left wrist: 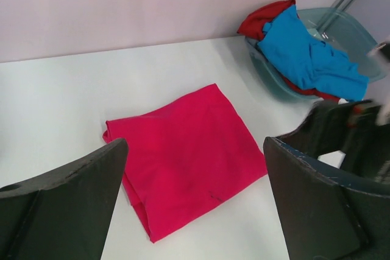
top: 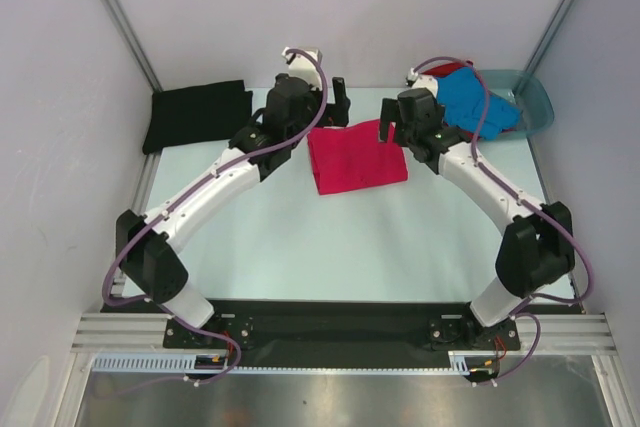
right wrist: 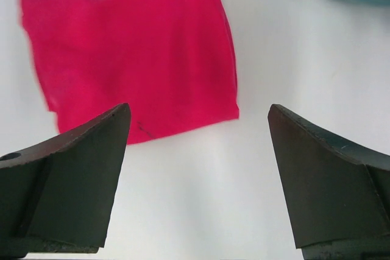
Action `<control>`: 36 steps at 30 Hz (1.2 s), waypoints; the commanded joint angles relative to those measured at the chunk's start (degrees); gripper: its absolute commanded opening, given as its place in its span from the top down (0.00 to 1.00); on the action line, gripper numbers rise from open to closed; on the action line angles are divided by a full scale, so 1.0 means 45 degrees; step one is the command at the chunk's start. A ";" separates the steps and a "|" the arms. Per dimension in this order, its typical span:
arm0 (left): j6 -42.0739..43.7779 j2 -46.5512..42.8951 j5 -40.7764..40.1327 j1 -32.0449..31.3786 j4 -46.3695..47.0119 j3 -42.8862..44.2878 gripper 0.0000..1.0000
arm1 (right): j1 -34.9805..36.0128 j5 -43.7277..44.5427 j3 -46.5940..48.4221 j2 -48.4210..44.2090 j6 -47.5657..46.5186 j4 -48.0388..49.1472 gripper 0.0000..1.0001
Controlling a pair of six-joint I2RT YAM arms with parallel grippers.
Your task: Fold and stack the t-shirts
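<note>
A magenta-pink t-shirt point(top: 356, 157) lies folded into a flat square at mid-table, also seen in the left wrist view point(left wrist: 189, 150) and the right wrist view point(right wrist: 134, 53). A black t-shirt point(top: 196, 115) lies folded at the far left. In the teal basin point(top: 537, 105) a blue t-shirt point(top: 476, 102) is crumpled on top of a red t-shirt point(top: 437, 69). My left gripper point(top: 336, 104) hangs open over the pink shirt's far-left corner, nothing between its fingers point(left wrist: 73, 199). My right gripper point(top: 395, 133) stands open above the pink shirt's right edge, holding nothing point(right wrist: 199, 109).
The translucent teal basin point(left wrist: 348, 28) stands at the far right corner against the wall, blue t-shirt point(left wrist: 304, 53) and red t-shirt point(left wrist: 265, 16) spilling over its rim. Grey walls close in the back and both sides. The two wrists are close together over the pink shirt.
</note>
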 commanded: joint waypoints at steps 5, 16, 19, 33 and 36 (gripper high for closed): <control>0.0125 0.0246 0.1063 0.0245 -0.1613 0.1092 0.00 | 0.0158 -0.0469 0.0071 -0.0814 0.0068 0.0533 0.00; 0.0556 -0.0144 -0.0166 0.0401 -0.1651 0.0506 0.00 | 0.0296 -0.0081 -0.0419 -0.1967 -0.0206 0.0261 0.00; -0.0066 0.0129 0.0377 0.0906 -0.1712 0.0021 0.00 | 0.0296 -0.0003 -0.0068 -0.1675 -0.0305 -0.0148 0.01; -0.1964 0.1886 0.4558 0.3585 0.0827 -0.2892 0.00 | 0.0257 -0.0217 -0.0300 -0.1050 -0.1280 -0.0209 0.00; -0.2276 0.2433 0.5065 0.3740 0.1276 -0.3049 0.00 | 0.0121 -0.0119 -0.0339 -0.0893 -0.1359 -0.0190 0.00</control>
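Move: The folded pink t-shirt's middle lies about 4 cm ahead of the left hand, 7 cm to its right and some 30 cm below. From the right hand it is roughly 4 cm ahead, 7 cm left and 18 cm below; the basket stands about 16 cm ahead and 27 cm right of that hand, 12 cm lower. The folded black t-shirt is some 18 cm ahead and 36 cm left of the left hand, 30 cm below. The open left hand sinks some 19 cm and shifts left by the pink t-shirt's left edge, fingers tipping down. ##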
